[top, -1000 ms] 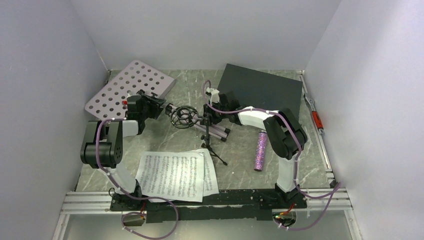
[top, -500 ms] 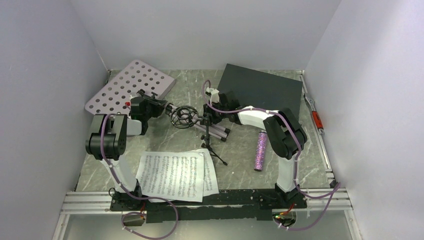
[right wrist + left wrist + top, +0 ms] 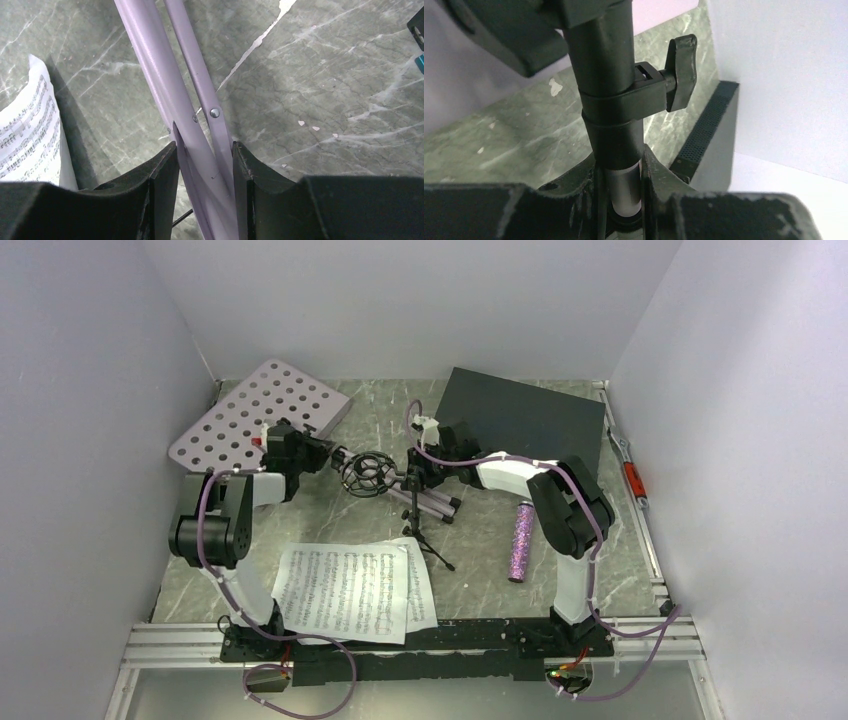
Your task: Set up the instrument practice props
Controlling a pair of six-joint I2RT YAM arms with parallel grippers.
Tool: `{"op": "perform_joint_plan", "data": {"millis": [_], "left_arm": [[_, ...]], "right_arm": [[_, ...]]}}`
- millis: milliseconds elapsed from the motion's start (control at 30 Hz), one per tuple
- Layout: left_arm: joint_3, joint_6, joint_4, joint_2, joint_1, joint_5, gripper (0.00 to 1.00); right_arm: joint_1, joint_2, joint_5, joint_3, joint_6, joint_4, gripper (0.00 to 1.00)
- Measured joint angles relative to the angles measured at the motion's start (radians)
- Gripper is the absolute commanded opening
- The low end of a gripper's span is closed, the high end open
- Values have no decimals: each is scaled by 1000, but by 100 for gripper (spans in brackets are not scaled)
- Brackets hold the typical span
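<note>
The pale lilac music stand lies on its side; its perforated plate is at the back left and its folded legs are at centre. My left gripper is shut on the stand's pole just below a black clamp knob. My right gripper is shut on the lilac legs. The small black tripod stand with ring mount rests against the pole between my grippers. Two sheet-music pages lie at the front. The glittery purple tube lies to the right.
A flat dark box lies at the back right, close behind my right arm. White walls close in the table on three sides. A rail runs along the right edge. A page corner shows in the right wrist view.
My left gripper has closed on the music stand's pole, and the left arm has moved only slightly. The right arm and the props on the table have not moved.
</note>
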Motion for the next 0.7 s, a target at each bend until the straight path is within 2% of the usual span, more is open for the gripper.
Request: {"op": "perform_joint_plan", "data": {"millis": [67, 133, 333, 700], "left_arm": [[24, 26, -96, -32, -17, -47, 3], [51, 55, -194, -75, -40, -107, 3], [124, 130, -354, -141, -70, -174, 3], [274, 283, -463, -162, -95, -177, 3]], "right_arm": [[-2, 0, -11, 0, -1, -3, 23], [-7, 0, -30, 4, -2, -7, 27], [-17, 0, -95, 24, -2, -31, 27], [-18, 22, -190, 98, -8, -73, 28]]}}
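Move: Both grippers already hold the folded music stand, the left its black upper pole, the right its lilac legs. From the left gripper the perforated desk's middle lies about 13 cm left and 7 cm ahead, slightly lower; the cable coil is some 10 cm right and 5 cm back. From the right gripper the leg ends are about 8 cm right and 6 cm back, the mini tripod's middle 7 cm straight back, and the black rack box 24 cm right and 12 cm ahead. Keep both grippers clamped on the music stand and raise its desk end: lift the left gripper about 8 cm, easing slightly back and then forward again, while rolling it some 20 degrees so its left side comes up. Follow with the right gripper on the legs, rising only about 3 cm, drifting a little left and turning slightly counter-clockwise. ##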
